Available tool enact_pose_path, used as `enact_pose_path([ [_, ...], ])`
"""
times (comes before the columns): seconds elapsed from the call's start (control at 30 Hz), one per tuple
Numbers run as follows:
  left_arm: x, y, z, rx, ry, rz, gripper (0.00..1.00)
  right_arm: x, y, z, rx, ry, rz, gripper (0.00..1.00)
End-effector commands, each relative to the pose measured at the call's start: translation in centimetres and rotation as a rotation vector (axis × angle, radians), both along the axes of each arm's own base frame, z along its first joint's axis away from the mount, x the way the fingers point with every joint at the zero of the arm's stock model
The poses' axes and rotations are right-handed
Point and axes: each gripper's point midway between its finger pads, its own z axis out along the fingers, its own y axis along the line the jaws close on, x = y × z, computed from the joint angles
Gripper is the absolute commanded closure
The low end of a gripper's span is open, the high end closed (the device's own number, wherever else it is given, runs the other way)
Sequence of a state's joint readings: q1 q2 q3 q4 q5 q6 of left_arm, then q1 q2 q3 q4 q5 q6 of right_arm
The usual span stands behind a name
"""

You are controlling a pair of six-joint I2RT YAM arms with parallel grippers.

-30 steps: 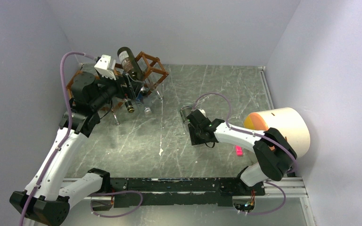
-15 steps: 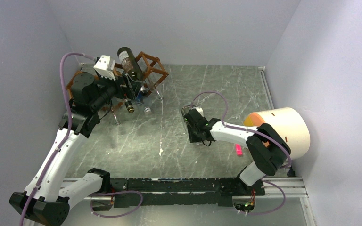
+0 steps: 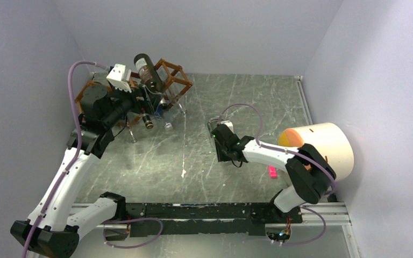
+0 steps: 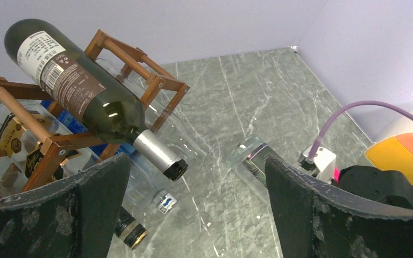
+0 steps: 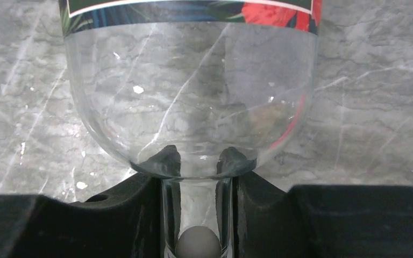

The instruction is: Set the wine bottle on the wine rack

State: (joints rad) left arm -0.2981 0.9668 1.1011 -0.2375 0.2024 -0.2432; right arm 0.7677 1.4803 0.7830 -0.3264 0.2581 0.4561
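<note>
A clear glass wine bottle (image 5: 193, 97) with a colourful label lies on the marbled table (image 3: 236, 102), mid-table; it also shows as a wine bottle (image 3: 213, 127) from above and a wine bottle (image 4: 253, 158) in the left wrist view. My right gripper (image 5: 196, 215) is shut on its neck, a finger pressed against each side. The reddish-brown wine rack (image 3: 173, 75) stands at the far left, a wine rack (image 4: 140, 59) carrying a dark green bottle (image 4: 80, 86) slanted on top. My left gripper (image 4: 201, 215) hovers open in front of the rack, holding nothing.
More bottles lie in the rack's lower cells: one with a gold-ringed mouth (image 4: 132, 234) and a clear one with a blue-white cap (image 4: 165, 201). A cream cylinder with an orange end (image 3: 322, 148) lies at the right wall. A small pink object (image 3: 272, 172) lies near it.
My right gripper has slid slightly left along the table and its fingers have closed in on the clear bottle's neck. The left arm has stayed still.
</note>
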Motion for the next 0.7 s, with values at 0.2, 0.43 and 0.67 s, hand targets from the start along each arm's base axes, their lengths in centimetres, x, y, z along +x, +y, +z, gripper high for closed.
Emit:
enact_pose_path([
  [0.2, 1.3, 1.5, 1.9, -0.055, 0.037, 0.118, 0.01, 5.3, 2.4, 12.8, 0.19, -0.329, -0.059, 1.0],
  [0.43, 2.2, 2.7, 2.2, -0.131, 0.088, 0.171, 0.01, 6.4, 4.0, 20.3, 0.315, -0.46, -0.038, 1.0],
  [0.67, 1.4, 5.8, 6.0, -0.188, -0.028, 0.301, 0.01, 6.7, 7.8, 28.7, 0.481, -0.583, 0.043, 1.0],
])
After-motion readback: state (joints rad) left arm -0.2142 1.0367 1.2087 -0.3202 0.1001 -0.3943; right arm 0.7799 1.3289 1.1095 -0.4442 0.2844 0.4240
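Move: My right hand has a clear bottle by the neck, low over the table. The wine rack's right end is about 28 cm ahead, 19 cm to the left and some 11 cm higher. The dark bottle lying on top of the rack is about 24 cm ahead, 28 cm left and 20 cm up; the blue bottle's cap sticks out about 14 cm ahead and 22 cm left, near hand height. From my empty left hand, that rack end lies roughly 20 cm ahead, 10 cm right and 21 cm lower. I lift the clear bottle with my right hand about 16 cm, almost straight up at first, then also drifting forward and left towards the rack, keeping the neck pinched while the hand tips up some 15 degrees and its left side rises. My left hand, still wide open, eases forward and left about 4 cm, swinging its fingers counter-clockwise. ##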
